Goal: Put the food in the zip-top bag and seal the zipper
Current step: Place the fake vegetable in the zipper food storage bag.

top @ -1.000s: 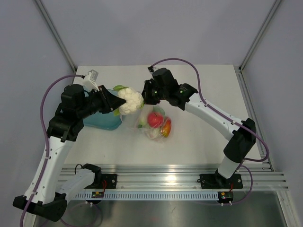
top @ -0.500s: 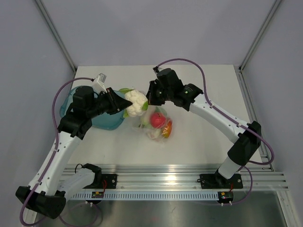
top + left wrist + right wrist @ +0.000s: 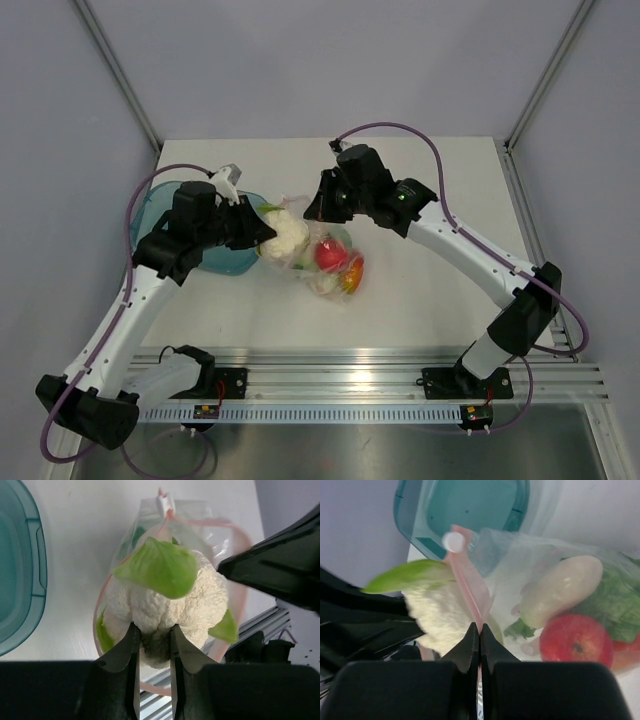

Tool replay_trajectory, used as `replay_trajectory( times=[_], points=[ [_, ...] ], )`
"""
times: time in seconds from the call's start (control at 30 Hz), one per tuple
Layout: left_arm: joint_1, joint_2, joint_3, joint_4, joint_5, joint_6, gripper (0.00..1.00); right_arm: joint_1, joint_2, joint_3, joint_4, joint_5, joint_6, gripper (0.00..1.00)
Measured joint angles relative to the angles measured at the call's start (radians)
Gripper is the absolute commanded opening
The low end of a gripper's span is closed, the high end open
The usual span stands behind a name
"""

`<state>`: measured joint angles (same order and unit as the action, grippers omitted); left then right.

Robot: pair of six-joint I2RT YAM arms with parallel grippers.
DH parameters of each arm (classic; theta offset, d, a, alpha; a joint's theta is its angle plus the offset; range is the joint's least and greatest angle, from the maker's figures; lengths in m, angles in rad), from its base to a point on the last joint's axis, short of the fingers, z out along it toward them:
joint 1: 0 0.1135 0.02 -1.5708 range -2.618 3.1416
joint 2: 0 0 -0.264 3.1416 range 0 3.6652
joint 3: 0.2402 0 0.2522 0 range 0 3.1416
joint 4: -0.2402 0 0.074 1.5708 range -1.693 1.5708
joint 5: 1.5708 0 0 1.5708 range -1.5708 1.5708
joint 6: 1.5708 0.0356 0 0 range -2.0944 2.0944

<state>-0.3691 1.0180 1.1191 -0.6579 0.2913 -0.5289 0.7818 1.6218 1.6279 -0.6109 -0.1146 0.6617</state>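
Observation:
My left gripper [image 3: 152, 630] is shut on a white cauliflower with green leaves [image 3: 170, 605], holding it at the open mouth of the zip-top bag [image 3: 330, 262]. The pink zipper [image 3: 467, 577] loops around the cauliflower [image 3: 284, 235]. My right gripper [image 3: 479, 627] is shut on the zipper strip and holds the bag's edge up. Inside the bag lie a red round food [image 3: 576, 640], a cream piece [image 3: 560, 590], green leaves [image 3: 615, 597] and an orange piece [image 3: 351, 272]. In the top view the two grippers [image 3: 262, 232] [image 3: 318, 212] face each other across the bag mouth.
The teal translucent bowl [image 3: 160, 205] sits just left of the bag, under my left arm. The table's metal rail [image 3: 380, 385] runs along the near edge. Grey walls close in on the left, the back and the right.
My left gripper has carried the cauliflower right and down, from above the bowl into the bag's mouth. The right gripper has shifted slightly right, still gripping the zipper.

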Motion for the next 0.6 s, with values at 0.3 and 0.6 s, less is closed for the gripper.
replay_trajectory(
  times=[0.3,0.6],
  points=[
    [-0.035,0.051,-0.025,-0.103,0.028,0.092,0.00,0.011,-0.036,0.001,0.048,-0.034,0.014,0.00],
    [-0.153,0.156,0.004,-0.097,0.041,0.103,0.50,0.039,-0.007,0.024,0.047,-0.047,0.015,0.00]
  ],
)
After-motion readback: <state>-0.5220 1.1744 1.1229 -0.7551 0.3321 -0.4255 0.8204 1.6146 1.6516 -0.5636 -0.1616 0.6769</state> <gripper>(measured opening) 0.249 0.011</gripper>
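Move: The left hand holds the cauliflower at the bag's open mouth, whose middle is about 6 cm to its right, 1 cm ahead and 5 cm below. Inside the bag, the tomato is about 13 cm right, 3 cm ahead and 13 cm lower; the tub is some 18 cm left, 14 cm ahead and 22 cm below. From the right hand, pinching the zipper edge, the mouth's middle is some 3 cm left, 3 cm back and 5 cm down. The cauliflower, still gripped by the left fingers, is lowered about 6 cm through the bag's mouth, first down and back, then increasingly right towards the tomato. The left wrist tips down and swings clockwise, some 15 degrees in all. The right hand keeps its pinch on the zipper edge, raising it nearly 3 cm early on, then easing left and slightly back towards the cauliflower. ##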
